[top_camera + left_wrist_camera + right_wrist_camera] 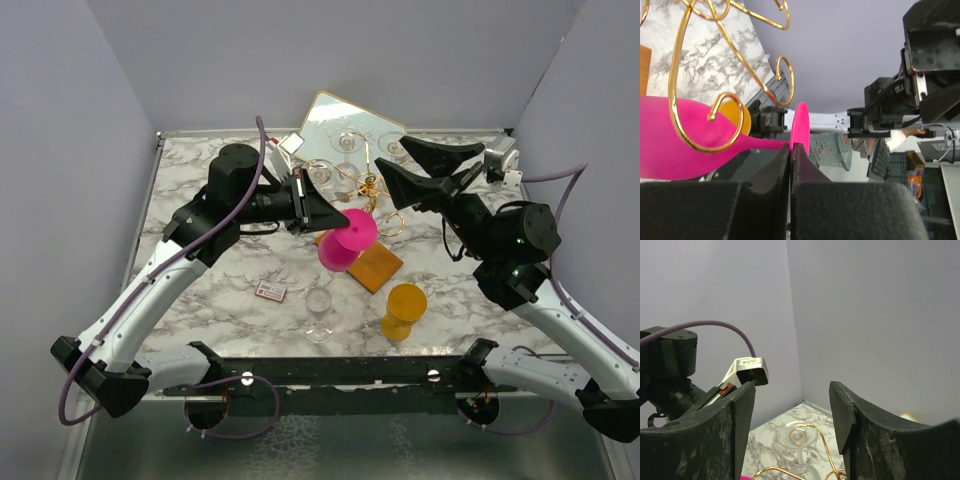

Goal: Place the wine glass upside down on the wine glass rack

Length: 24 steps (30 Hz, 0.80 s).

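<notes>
My left gripper [338, 216] [790, 148] is shut on the thin stem of a pink wine glass [345, 240] [670, 152], which is held upside down. The glass hangs just above the orange-brown wooden base [378, 268] of the wine glass rack [371, 187]. In the left wrist view a curled gold arm of the rack [677, 115] crosses in front of the pink bowl. My right gripper [412, 168] [792, 412] stands open and empty to the right of the rack, above it. A clear glass [801, 436] hangs upside down on the rack, its foot in a gold curl.
A clear wine glass [318, 312] and an orange glass [403, 308] stand upright near the front edge. A small card [270, 291] lies left of them. A gold-framed mirror [335, 112] leans at the back wall. Grey walls close in three sides.
</notes>
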### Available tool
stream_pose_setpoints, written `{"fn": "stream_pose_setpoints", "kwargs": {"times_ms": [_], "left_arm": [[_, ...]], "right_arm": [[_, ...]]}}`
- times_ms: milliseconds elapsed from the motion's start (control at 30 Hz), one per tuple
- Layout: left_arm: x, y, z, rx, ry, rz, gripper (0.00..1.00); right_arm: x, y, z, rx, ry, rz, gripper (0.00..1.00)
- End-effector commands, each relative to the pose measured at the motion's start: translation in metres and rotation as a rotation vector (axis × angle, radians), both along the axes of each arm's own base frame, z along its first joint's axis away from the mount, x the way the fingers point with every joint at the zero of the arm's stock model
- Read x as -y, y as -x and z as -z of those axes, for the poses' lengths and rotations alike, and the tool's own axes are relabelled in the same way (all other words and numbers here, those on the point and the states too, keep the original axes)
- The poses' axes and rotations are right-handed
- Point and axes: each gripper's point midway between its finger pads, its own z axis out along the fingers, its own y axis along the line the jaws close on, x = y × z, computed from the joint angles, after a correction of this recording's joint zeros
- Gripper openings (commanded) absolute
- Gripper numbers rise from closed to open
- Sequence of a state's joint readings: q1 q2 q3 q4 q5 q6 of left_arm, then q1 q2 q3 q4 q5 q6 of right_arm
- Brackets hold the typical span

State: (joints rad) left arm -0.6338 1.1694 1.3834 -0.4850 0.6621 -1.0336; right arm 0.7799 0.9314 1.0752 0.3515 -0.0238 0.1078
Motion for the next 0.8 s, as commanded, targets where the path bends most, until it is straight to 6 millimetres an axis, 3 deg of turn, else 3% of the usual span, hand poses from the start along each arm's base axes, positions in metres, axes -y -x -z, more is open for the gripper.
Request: {"fn": "stream_pose_setpoints", "kwargs": {"times_ms": [0,500,767], "left_arm": [[0.008,-0.016,-0.027,0.079,0.081,-0.056,0.00],[0.010,-0.052,-0.026,0.056,0.112,-0.223,0.00],[0.002,-0.062,-0.004,0.000,0.092,-0.325,0.00]], "right_arm": [[0.012,0.003,-0.005,0.001,-0.033,0.040,0.61],[0.030,0.008,-0.008,0.005,-0.054,0.085,0.61],[0.033,0.009,-0.006,0.000,-0.057,0.092,0.61]]}}
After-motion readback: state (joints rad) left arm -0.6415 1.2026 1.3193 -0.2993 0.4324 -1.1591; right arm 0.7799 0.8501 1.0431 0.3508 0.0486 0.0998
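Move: The shut left hand holds the magenta goblet upside down by its stem. The rack's front-left hook, where it is being taken, lies about 5 cm ahead, 1 cm left and 4 cm below. The rack hub is about 10 cm ahead and 4 cm right, the front-right hook 2 cm ahead and 7 cm right, both slightly lower. From the right hand, the front-left hook is roughly 2 cm back, 7 cm left and 15 cm below. Forward about 5 cm goes the left hand, bringing the inverted goblet in towards the rack's front-left hook while turning some 15 degrees counter-clockwise; it first rises about 1.5 cm, then sinks about 2 cm at the end, with the fingers keeping their hold. The empty right hand, still open, backs off roughly 3 cm to the right. ##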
